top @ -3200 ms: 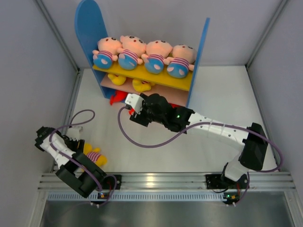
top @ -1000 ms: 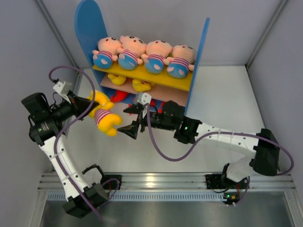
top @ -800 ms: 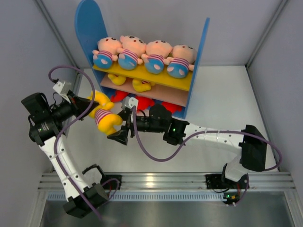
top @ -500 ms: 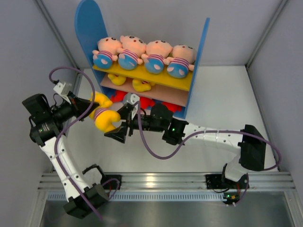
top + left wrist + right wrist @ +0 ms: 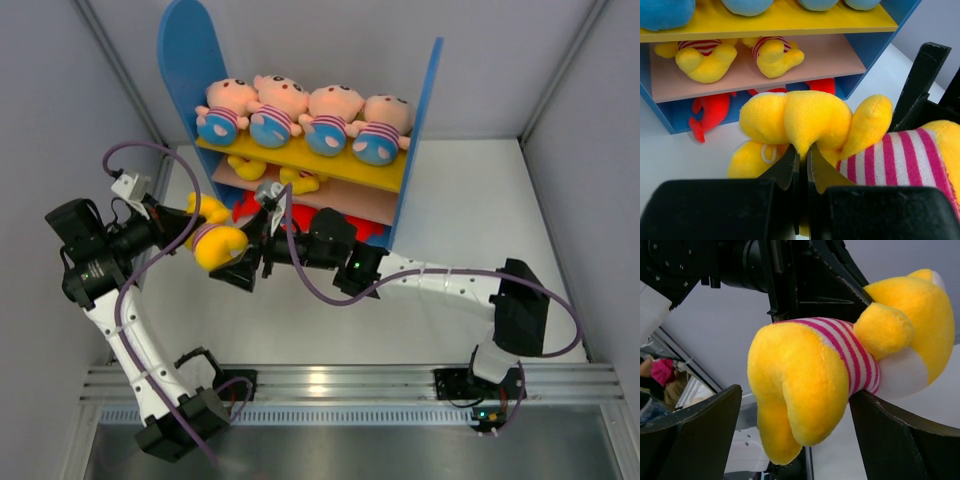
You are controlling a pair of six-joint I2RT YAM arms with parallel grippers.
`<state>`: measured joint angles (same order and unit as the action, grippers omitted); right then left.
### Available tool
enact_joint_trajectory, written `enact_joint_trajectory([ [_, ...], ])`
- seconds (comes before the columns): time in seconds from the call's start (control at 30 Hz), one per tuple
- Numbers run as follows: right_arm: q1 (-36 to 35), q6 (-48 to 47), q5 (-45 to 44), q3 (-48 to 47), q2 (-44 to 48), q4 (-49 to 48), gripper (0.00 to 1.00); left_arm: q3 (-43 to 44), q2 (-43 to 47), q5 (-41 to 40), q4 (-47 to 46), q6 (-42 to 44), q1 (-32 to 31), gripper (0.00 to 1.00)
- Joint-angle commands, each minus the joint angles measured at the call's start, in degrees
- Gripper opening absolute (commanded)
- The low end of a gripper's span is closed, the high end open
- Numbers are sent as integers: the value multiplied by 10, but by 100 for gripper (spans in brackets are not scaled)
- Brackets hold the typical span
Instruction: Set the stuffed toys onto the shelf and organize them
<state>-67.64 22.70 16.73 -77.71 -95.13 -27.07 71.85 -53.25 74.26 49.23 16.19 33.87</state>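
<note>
A yellow stuffed toy (image 5: pixel 216 243) in a pink-striped shirt hangs in the air left of the shelf (image 5: pixel 190 70). My left gripper (image 5: pixel 187 228) is shut on a fold of its head (image 5: pixel 810 112). My right gripper (image 5: pixel 246 263) stands open with the toy's lower body (image 5: pixel 805 390) between its jaws; the right finger (image 5: pixel 900 440) touches the shirt and the left finger (image 5: pixel 690 440) is apart from it. Several baby dolls (image 5: pixel 300 115) lie on the yellow upper board (image 5: pixel 345 168). Two yellow toys (image 5: pixel 705 57) lie on the pinkish lower board (image 5: pixel 825 55).
Red sharks (image 5: pixel 710 110) lie on the blue bottom board under the lower board, behind the held toy. The right arm (image 5: pixel 440 280) stretches across the table in front of the shelf. Grey walls (image 5: pixel 60 120) close in both sides.
My right gripper has moved left from beside the shelf front and now straddles the toy's lower body. The left gripper has shut on the toy and lifted it.
</note>
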Motion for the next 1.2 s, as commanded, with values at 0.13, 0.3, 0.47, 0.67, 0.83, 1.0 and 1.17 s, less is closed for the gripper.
enact_joint_trajectory([
  [0.13,37,124,-16,-31,-6,-82,84,-3,9,43,6,9,-2,0],
  [0.3,37,110,-5,-53,-21,-67,24,-7,9,18,6,6,-2,1],
  [0.47,40,10,-12,-41,21,27,0,-17,7,-48,5,-5,-2,58],
  [0.67,40,-296,-71,-106,65,466,0,-44,6,-232,4,-8,-2,87],
  [0.83,41,-468,-263,-144,63,795,0,-68,4,-274,4,3,-2,88],
  [1.0,42,-544,-404,-160,24,917,0,-81,0,-264,4,-4,-3,87],
  [1.17,46,-605,-532,-184,-9,908,0,-74,3,-279,5,-1,-2,87],
])
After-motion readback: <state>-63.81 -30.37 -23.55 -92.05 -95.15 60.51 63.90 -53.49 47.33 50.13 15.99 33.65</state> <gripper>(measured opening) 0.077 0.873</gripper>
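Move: Between the right hand's open fingers hangs the yellow toy, its middle about 3 cm ahead and 2 cm to the left. The gap at the middle shelf's right end is roughly 16 cm ahead, 30 cm right and 18 cm lower; the shelved yellow toy stands some 20 cm ahead and 16 cm right, 16 cm lower. From the left hand, which still pinches the yellow toy's head end, its middle lies about 6 cm right and 2 cm back. Easing about 2.5 cm forward, the right hand shuts its fingers on the yellow toy's leg end; the left fingers then open and that hand backs off down and left. The right hand sweeps the toy some 24 cm right, sinking about 16 cm and moving farther forward, its fingers swinging from pointing left to pointing down and forward, towards the shelf's right end. ##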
